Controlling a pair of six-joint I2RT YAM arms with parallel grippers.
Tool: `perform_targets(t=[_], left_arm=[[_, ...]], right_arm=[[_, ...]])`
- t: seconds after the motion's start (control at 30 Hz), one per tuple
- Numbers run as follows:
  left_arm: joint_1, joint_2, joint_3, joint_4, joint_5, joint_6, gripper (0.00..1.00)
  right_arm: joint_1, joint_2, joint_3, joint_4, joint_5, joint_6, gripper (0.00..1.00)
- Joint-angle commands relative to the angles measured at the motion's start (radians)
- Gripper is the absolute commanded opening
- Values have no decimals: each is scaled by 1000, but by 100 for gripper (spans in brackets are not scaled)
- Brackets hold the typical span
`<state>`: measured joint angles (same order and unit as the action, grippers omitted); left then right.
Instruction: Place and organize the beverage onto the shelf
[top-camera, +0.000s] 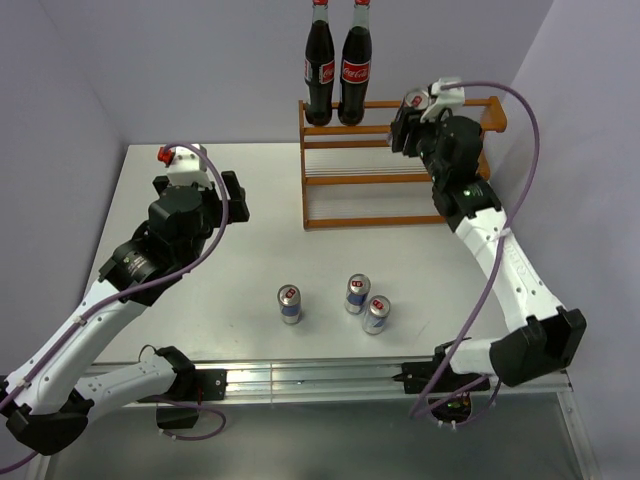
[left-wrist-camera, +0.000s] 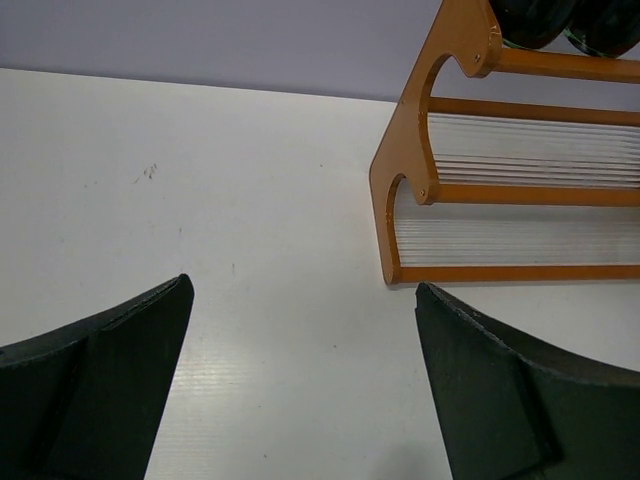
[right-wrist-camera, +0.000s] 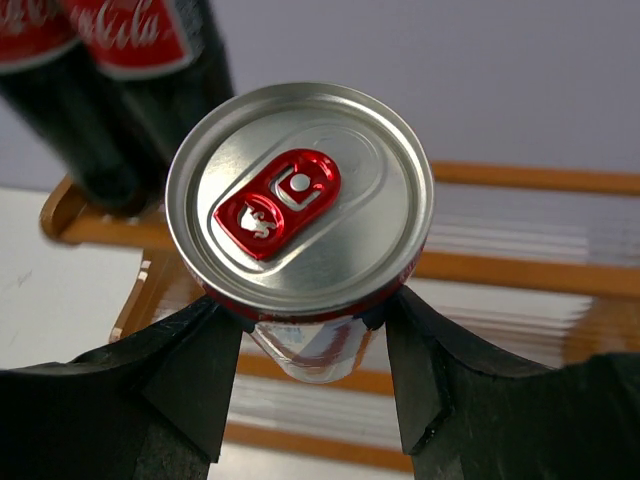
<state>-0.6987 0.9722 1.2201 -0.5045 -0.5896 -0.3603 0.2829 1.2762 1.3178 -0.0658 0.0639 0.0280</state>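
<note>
The orange-brown shelf (top-camera: 380, 222) stands at the back of the table, and its left end post (left-wrist-camera: 400, 200) shows in the left wrist view. Two cola bottles (top-camera: 320, 70) (top-camera: 355, 70) stand side by side at the left of its top tier. My right gripper (top-camera: 408, 122) (right-wrist-camera: 305, 295) is shut on a slim can (top-camera: 414, 100) (right-wrist-camera: 300, 195), upright over the top tier to the right of the bottles (right-wrist-camera: 150, 60). Three more cans (top-camera: 289, 303) (top-camera: 357, 293) (top-camera: 377, 313) stand on the table in front. My left gripper (top-camera: 235, 195) (left-wrist-camera: 300, 285) is open and holds nothing, left of the shelf.
The white table (top-camera: 200, 300) ends in a metal rail (top-camera: 320, 380) along the near edge. Purple-grey walls (top-camera: 200, 60) close in behind and beside the shelf. Cables loop from both arms.
</note>
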Motion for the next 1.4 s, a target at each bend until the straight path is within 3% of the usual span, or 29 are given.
perform_targets(t=[0.0,0.53,0.97,1.1,1.17,1.2,1.37], left_arm=[[7,-18,-4,41,-22,4,100],[10,-13,-2,31,13,14,100],[16,-7,2,24,33,14,100],[18,-12,4,26,50,9,99],[19,-13,2,27,50,11,99],[21,-15,2,29,48,11,99],[21,-4,4,26,51,15,100]], right_arm=[[-48,69,157,136,-41,-17,0],[-126,440,616,-43,-159,-66,0],[-125,518,650,-112,-193,-88,5],[-125,523,641,-118,-181,-96,11],[-126,529,640,-129,-184,-102,22],[-125,532,638,-135,-187,-103,33],[-125,520,618,-132,-180,-102,59]])
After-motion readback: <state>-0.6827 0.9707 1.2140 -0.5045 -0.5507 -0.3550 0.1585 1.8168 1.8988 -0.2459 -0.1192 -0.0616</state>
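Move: The held can's place is the open spot on the top shelf just right of the bottles, about 13 cm ahead of the right gripper, straight in line, and some 2 cm lower. The nearer cola bottle stands 8 cm left of that spot and level with it, and the far cola bottle another 8 cm left. From the idle left gripper the spot lies roughly 26 cm ahead and 38 cm right, at about the same height. Keep the right gripper's hold on the can and carry it forward about 13 cm over the top shelf, rising some 3 cm at first to clear the rails. Then sink about 5 cm beside the nearer bottle, tipping the fingers down by 5 to 10 degrees, and stop there without opening. ##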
